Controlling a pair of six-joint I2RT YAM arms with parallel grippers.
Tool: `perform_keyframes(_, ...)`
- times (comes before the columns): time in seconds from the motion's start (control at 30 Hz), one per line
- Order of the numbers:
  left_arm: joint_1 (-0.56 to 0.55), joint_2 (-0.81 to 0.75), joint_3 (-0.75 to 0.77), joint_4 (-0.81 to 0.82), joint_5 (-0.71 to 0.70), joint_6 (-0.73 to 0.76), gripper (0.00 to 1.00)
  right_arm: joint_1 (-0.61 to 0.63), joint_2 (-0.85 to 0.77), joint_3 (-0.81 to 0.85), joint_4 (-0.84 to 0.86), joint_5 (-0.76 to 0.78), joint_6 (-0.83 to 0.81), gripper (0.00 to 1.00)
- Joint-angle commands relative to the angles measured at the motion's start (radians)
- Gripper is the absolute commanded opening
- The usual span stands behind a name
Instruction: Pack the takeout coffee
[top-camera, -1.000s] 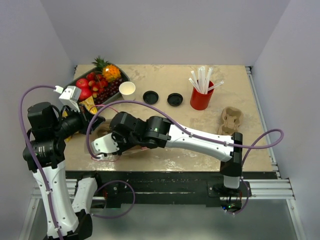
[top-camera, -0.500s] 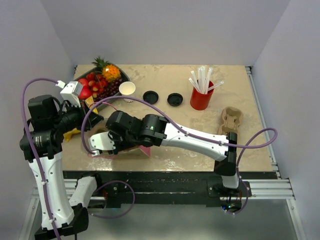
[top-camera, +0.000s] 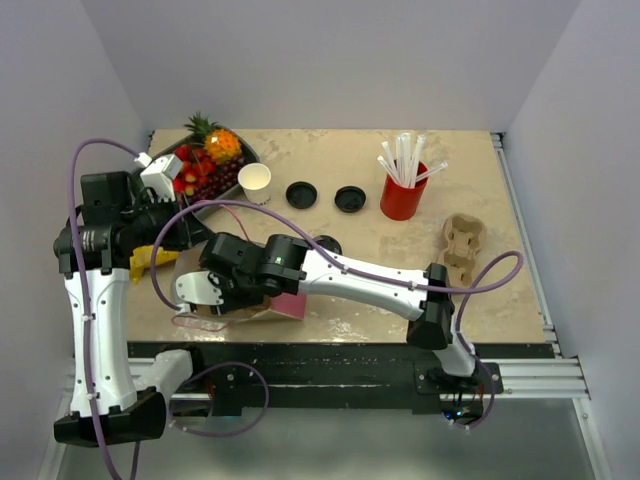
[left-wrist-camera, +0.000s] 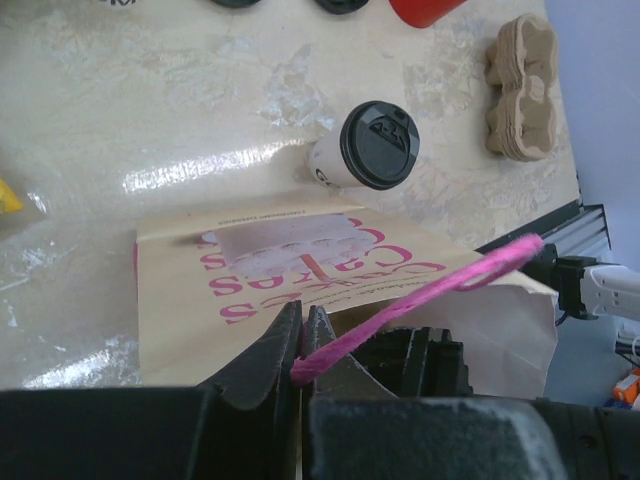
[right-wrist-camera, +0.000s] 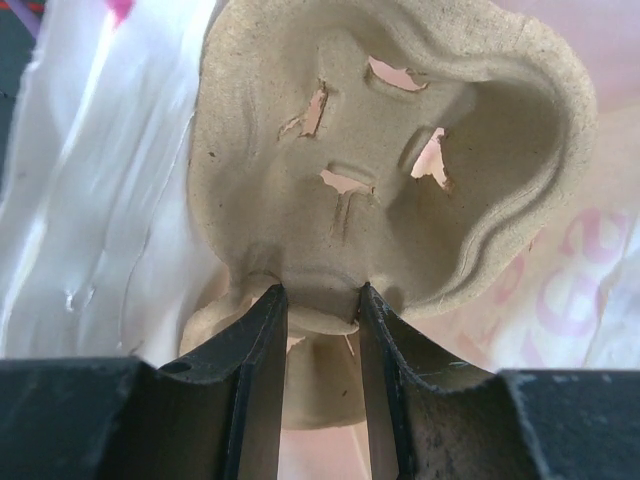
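Note:
The takeout coffee (left-wrist-camera: 365, 150), a white paper cup with its black lid on, stands on the table just beyond the bag; in the top view its lid (top-camera: 323, 243) peeks out behind my right arm. A brown paper bag (left-wrist-camera: 240, 290) with pink lettering lies near the front edge (top-camera: 262, 306). My left gripper (left-wrist-camera: 302, 322) is shut on the bag's pink cord handle (left-wrist-camera: 420, 298) and holds it up. My right gripper (right-wrist-camera: 320, 300) is inside the bag's mouth, shut on the edge of a pulp cup carrier (right-wrist-camera: 400, 150).
An open white cup (top-camera: 255, 180), two loose black lids (top-camera: 301, 194) (top-camera: 350, 199) and a red cup of straws (top-camera: 403, 195) line the back. A stack of carriers (top-camera: 462, 241) sits right, a fruit tray (top-camera: 205, 160) back left.
My left arm has come down a little, still holding the bag handle. My right arm has shifted left and nearer the front edge with the carrier, uncovering the lidded cup behind it.

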Motion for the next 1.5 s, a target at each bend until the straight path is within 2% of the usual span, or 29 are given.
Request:
perform_keyframes(0.0,-0.017,-0.029,-0.008,0.000,-0.014,-0.045,0.00,0.000,0.022,0.031,-0.023,0.014,0.050,0.24)
perform_keyframes(0.37,-0.071,-0.047,0.020,-0.014,-0.143,-0.049,0.00,0.003,-0.002,0.029,-0.035,0.033,0.148,0.23)
perform_keyframes(0.47,-0.074,-0.053,0.049,-0.003,-0.131,-0.049,0.32,0.003,-0.002,0.022,-0.060,0.023,0.162,0.23)
perform_keyframes(0.5,-0.074,-0.055,0.052,0.000,-0.126,-0.051,0.47,0.002,-0.004,0.022,-0.060,0.031,0.162,0.23)
perform_keyframes(0.57,-0.074,-0.057,0.055,0.012,-0.126,-0.054,0.57,0.002,-0.004,0.028,-0.063,0.042,0.161,0.23)
perform_keyframes(0.7,-0.072,-0.047,0.108,0.035,-0.134,-0.053,0.66,0.003,-0.005,0.019,-0.074,0.065,0.158,0.23)
perform_keyframes(0.83,-0.072,-0.023,0.197,0.070,-0.122,-0.046,0.71,0.002,0.004,0.019,-0.083,0.088,0.155,0.23)
perform_keyframes(1.0,-0.071,0.005,0.285,0.109,-0.180,-0.039,0.73,-0.001,0.025,0.002,-0.106,0.109,0.144,0.24)
perform_keyframes(1.47,-0.066,0.043,0.302,0.133,-0.229,-0.022,0.76,-0.076,0.128,0.025,-0.158,0.017,0.073,0.26)
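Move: The right hand holds the cup carrier already inside the paper bag, whose middle is some 8 cm below it and 2 cm ahead, neither left nor right; the lidded cup stands about 12 cm ahead of this hand and 16 cm to its right, some 15 cm lower. The left hand grips the pink handle, with the bag's middle about 18 cm below it, 5 cm back and 5 cm to its right; the yellow chips bag lies 9 cm ahead and 14 cm to its left, some 26 cm down. The left hand eases down and back a centimetre with the pink handle, then opens its fingers wide to let it go and climbs about 9 cm clear of the bag, drifting forward and a little left as its fingers tip up nearly 20 degrees. Meanwhile the right hand keeps its pinch on the carrier and lowers it about 6 cm inside the bag in two stages, first straight down, then, after easing slightly to the right, down and forward, turning a little clockwise and rolling its left side down. ##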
